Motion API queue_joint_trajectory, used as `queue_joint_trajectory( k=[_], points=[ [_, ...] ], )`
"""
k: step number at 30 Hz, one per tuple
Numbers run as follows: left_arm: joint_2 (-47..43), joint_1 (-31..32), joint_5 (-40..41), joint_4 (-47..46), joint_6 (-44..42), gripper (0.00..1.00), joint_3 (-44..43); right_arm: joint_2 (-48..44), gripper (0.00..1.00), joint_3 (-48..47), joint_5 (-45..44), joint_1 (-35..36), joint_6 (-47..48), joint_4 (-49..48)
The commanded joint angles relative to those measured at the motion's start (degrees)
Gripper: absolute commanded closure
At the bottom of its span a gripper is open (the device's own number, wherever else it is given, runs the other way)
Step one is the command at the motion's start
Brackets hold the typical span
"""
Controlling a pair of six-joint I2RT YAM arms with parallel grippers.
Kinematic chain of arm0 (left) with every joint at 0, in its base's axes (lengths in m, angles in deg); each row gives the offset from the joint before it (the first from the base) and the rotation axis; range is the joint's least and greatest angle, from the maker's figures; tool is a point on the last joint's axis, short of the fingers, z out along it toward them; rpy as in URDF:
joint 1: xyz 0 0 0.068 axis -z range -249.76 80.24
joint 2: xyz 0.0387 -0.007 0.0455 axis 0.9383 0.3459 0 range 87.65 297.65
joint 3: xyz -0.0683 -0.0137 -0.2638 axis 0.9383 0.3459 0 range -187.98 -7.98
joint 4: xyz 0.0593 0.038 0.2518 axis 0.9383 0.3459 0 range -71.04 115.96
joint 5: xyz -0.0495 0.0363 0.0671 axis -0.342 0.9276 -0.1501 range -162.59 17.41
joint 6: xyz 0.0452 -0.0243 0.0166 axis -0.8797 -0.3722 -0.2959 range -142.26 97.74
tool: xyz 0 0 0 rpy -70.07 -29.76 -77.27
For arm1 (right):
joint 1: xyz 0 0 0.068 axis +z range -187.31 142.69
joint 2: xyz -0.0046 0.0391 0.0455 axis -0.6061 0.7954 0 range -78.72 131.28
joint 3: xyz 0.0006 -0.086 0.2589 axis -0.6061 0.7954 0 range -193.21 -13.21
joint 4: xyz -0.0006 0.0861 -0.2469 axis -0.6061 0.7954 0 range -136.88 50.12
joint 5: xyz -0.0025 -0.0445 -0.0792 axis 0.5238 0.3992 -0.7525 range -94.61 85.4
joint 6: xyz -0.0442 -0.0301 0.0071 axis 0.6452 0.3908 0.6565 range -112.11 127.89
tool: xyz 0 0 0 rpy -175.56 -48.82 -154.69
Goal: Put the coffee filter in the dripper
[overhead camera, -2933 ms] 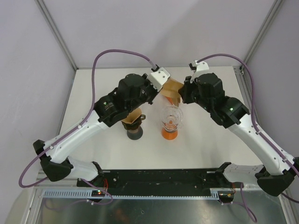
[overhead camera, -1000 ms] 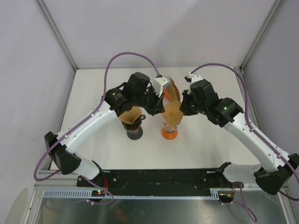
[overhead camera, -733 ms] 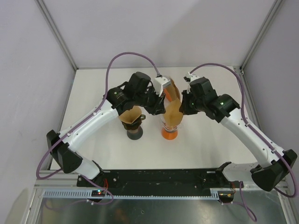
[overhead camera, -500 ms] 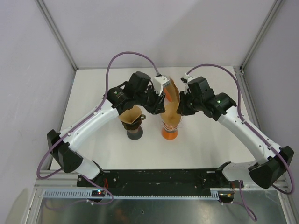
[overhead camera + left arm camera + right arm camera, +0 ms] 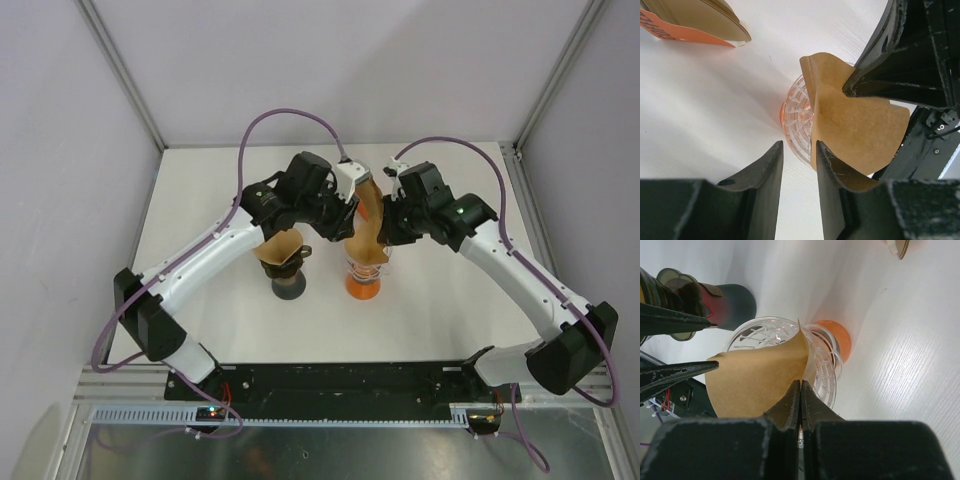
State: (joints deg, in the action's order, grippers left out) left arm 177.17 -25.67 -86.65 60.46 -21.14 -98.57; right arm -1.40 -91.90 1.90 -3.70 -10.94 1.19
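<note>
The brown paper coffee filter [image 5: 368, 228] hangs partly inside the clear ribbed dripper [image 5: 364, 266], which stands on an orange base [image 5: 362, 289]. My right gripper [image 5: 800, 386] is shut on the filter's [image 5: 757, 382] edge, just above the dripper's rim [image 5: 822, 367]. My left gripper [image 5: 799, 150] is open and holds nothing. It hovers over the dripper [image 5: 797, 117], with its right finger beside the filter's [image 5: 855, 125] left fold. In the top view the two grippers meet over the dripper, left [image 5: 345, 215] and right [image 5: 388, 222].
A black stand [image 5: 288, 285] holding a brown filter cone [image 5: 280, 247] sits left of the dripper and also shows in the right wrist view [image 5: 735, 302]. A flat pack of filters with an orange label [image 5: 690, 20] lies on the white table [image 5: 450, 300] behind.
The filter has come down from above the table into the dripper's mouth. In the last second both grippers closed in over the dripper, the left shifting right and the right shifting left.
</note>
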Motion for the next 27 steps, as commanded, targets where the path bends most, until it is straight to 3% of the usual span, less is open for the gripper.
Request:
queue_joint_trajectory(
  k=[1, 3, 15, 19, 27],
  points=[
    [1.07, -0.28, 1.34, -0.17, -2.38, 0.63, -2.39, 0.87, 1.00, -0.85, -0.09, -0.28, 1.64, -1.45],
    [1.47, -0.32, 1.19, -0.18, -2.56, 0.63, -2.36, 0.85, 1.00, -0.85, 0.09, -0.34, 1.72, -1.64],
    [1.35, -0.32, 1.73, -0.19, -3.04, 0.62, -2.97, -3.91, 0.57, -0.89, -1.73, -0.35, 2.68, -3.64],
    [0.71, -0.32, 1.62, -0.13, -3.10, 0.58, -2.93, -4.29, 0.54, -2.26, -1.90, -0.30, 3.52, -2.92],
    [-0.23, -0.32, 1.62, -0.14, -3.62, 0.35, -3.94, -4.78, 0.53, -7.17, -1.53, 0.55, 5.19, -2.72]
  ],
)
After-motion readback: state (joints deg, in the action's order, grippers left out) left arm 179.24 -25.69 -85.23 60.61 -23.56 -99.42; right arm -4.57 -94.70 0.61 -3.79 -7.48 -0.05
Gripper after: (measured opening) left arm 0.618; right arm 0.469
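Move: The right hand pinches the paper filter's rim, and the clear dripper on the orange carafe lies about 4 cm to its left and 9 cm below, roughly level with it fore and aft. The left hand hovers part-open at the filter's other edge, the filter's middle about 5 cm to its right and 5 cm below. The dark dripper is some 12 cm left of that hand and 10 cm below. The filter packet stands about 20 cm ahead of the right hand, 3 cm to its left and 15 cm lower. Both hands first sink towards the clear dripper, the left by about 1.5 cm, creeping a little forward, and the right barely half a centimetre, still pinching the filter's rim down into it. The right fingers then open and let go of the rim, and that hand lifts about 4 cm clear, its fingertips tilting some 5 to 10 degrees upward, while the left stays low by its edge of the filter and spreads its fingers wider. ##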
